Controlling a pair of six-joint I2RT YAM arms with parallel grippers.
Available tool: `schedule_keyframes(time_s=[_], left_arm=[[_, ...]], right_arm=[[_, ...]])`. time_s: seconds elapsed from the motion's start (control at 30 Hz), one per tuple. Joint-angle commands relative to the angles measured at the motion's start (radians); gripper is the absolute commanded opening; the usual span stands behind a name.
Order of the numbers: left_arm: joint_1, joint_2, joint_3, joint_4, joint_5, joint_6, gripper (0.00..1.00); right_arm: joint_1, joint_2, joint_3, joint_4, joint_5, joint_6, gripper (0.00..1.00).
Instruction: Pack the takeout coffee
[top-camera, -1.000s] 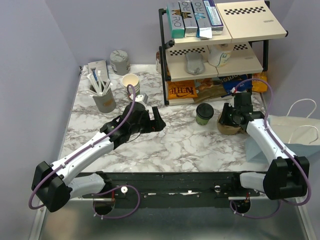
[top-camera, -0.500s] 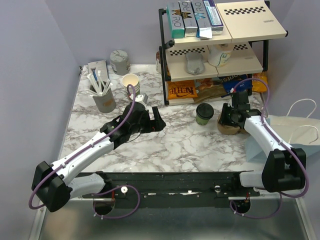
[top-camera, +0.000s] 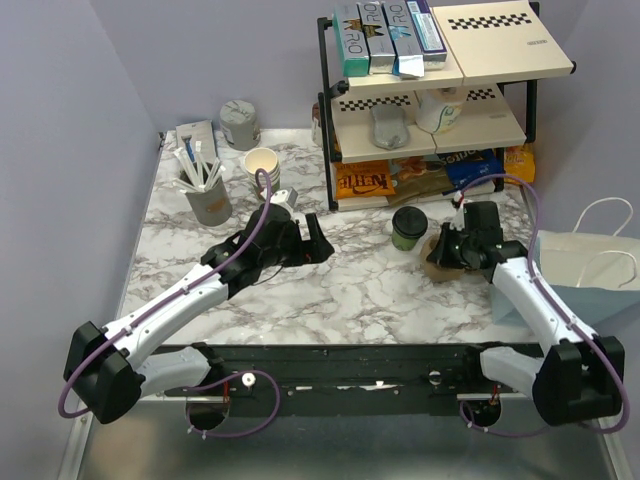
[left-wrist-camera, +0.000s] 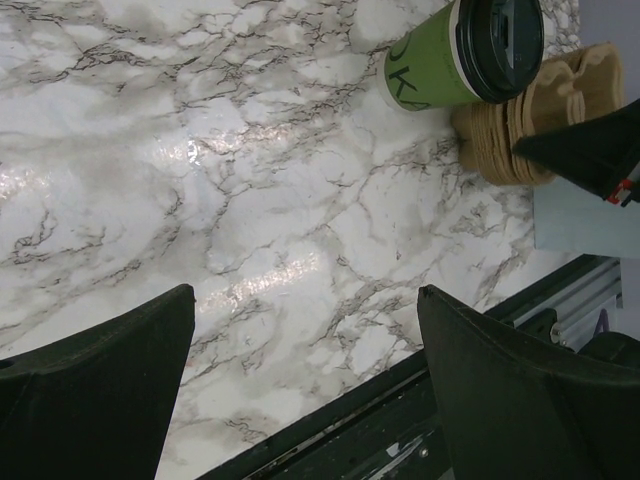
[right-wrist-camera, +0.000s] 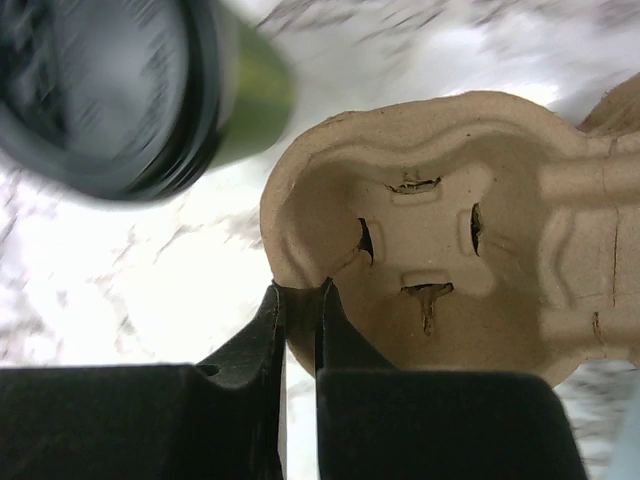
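Note:
The takeout coffee (top-camera: 409, 228), a green cup with a black lid, stands upright on the marble table; it also shows in the left wrist view as the coffee (left-wrist-camera: 450, 55) and, blurred, in the right wrist view as the cup (right-wrist-camera: 110, 90). Just right of it lies a brown cardboard cup carrier (top-camera: 437, 264). My right gripper (right-wrist-camera: 298, 290) is shut on the carrier's near rim (right-wrist-camera: 440, 230), pinching the thin cardboard edge. My left gripper (top-camera: 312, 240) hovers over the table's middle, left of the cup, with its jaws wide open around nothing (left-wrist-camera: 305, 292).
A white paper bag (top-camera: 585, 272) lies at the right edge. A cream-panelled shelf rack (top-camera: 430, 110) with black posts, holding boxes and snacks, stands behind the cup. At the back left are lidless cups (top-camera: 262, 165), a grey holder of utensils (top-camera: 210, 200) and a grey can (top-camera: 240, 125).
My right gripper closed onto the carrier's rim and shifted it slightly left and nearer, toward the cup. The left arm stayed still.

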Motion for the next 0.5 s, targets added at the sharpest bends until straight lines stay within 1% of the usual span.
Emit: schedule_keyframes(time_s=[0.0,0.07,0.1,0.17,0.2,0.27,0.3,0.33,0.47], left_arm=[[0.005,-0.026,-0.038,0.024,0.033,-0.021,0.99],[0.005,-0.036,-0.046,0.021,0.039,-0.024,0.99],[0.007,-0.039,-0.051,0.016,0.038,-0.027,0.99],[0.007,-0.055,-0.065,0.016,0.035,-0.029,0.99],[0.005,-0.06,-0.069,0.013,0.032,-0.03,0.99],[0.007,-0.072,-0.075,0.007,0.03,-0.03,0.99],[0.007,-0.075,-0.077,0.0,0.026,-0.03,0.99],[0.007,-0.077,-0.078,-0.002,0.026,-0.027,0.99],[0.007,-0.074,-0.091,0.016,0.052,-0.027,0.99]], right_arm=[[0.156,-0.073,-0.045,-0.139,-0.123,0.097,0.04],[0.219,-0.102,-0.045,-0.186,-0.06,0.122,0.04],[0.269,-0.114,-0.051,-0.224,-0.033,0.169,0.04],[0.311,-0.157,-0.075,-0.251,0.003,0.21,0.04],[0.345,-0.178,-0.085,-0.265,0.003,0.26,0.04],[0.386,-0.229,-0.103,-0.278,0.006,0.308,0.04],[0.434,-0.243,-0.109,-0.292,0.007,0.349,0.04],[0.455,-0.254,-0.111,-0.297,0.001,0.371,0.04],[0.581,-0.264,-0.103,-0.25,-0.101,0.418,0.05]])
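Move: The cardboard cup carrier stack is already pinched by the right fingers at its left end; its middle lies about 8 cm to the right of them and level fore and aft, a little lower. The clear patch of table it is taken to is some 12 cm back and 9 cm left of this hand. The lidded coffee cup stands about 8 cm ahead and 8 cm left. From the left hand, that patch is roughly 12 cm back and 23 cm right. The carrier stack, still pinched by its left end, is drawn by the right hand briskly back and left, some 15 cm in all at an even height, away from the coffee cup and towards the table's front edge, dragging over the marble. The hand turns roughly 15 degrees counter-clockwise on the way and keeps its grip. ##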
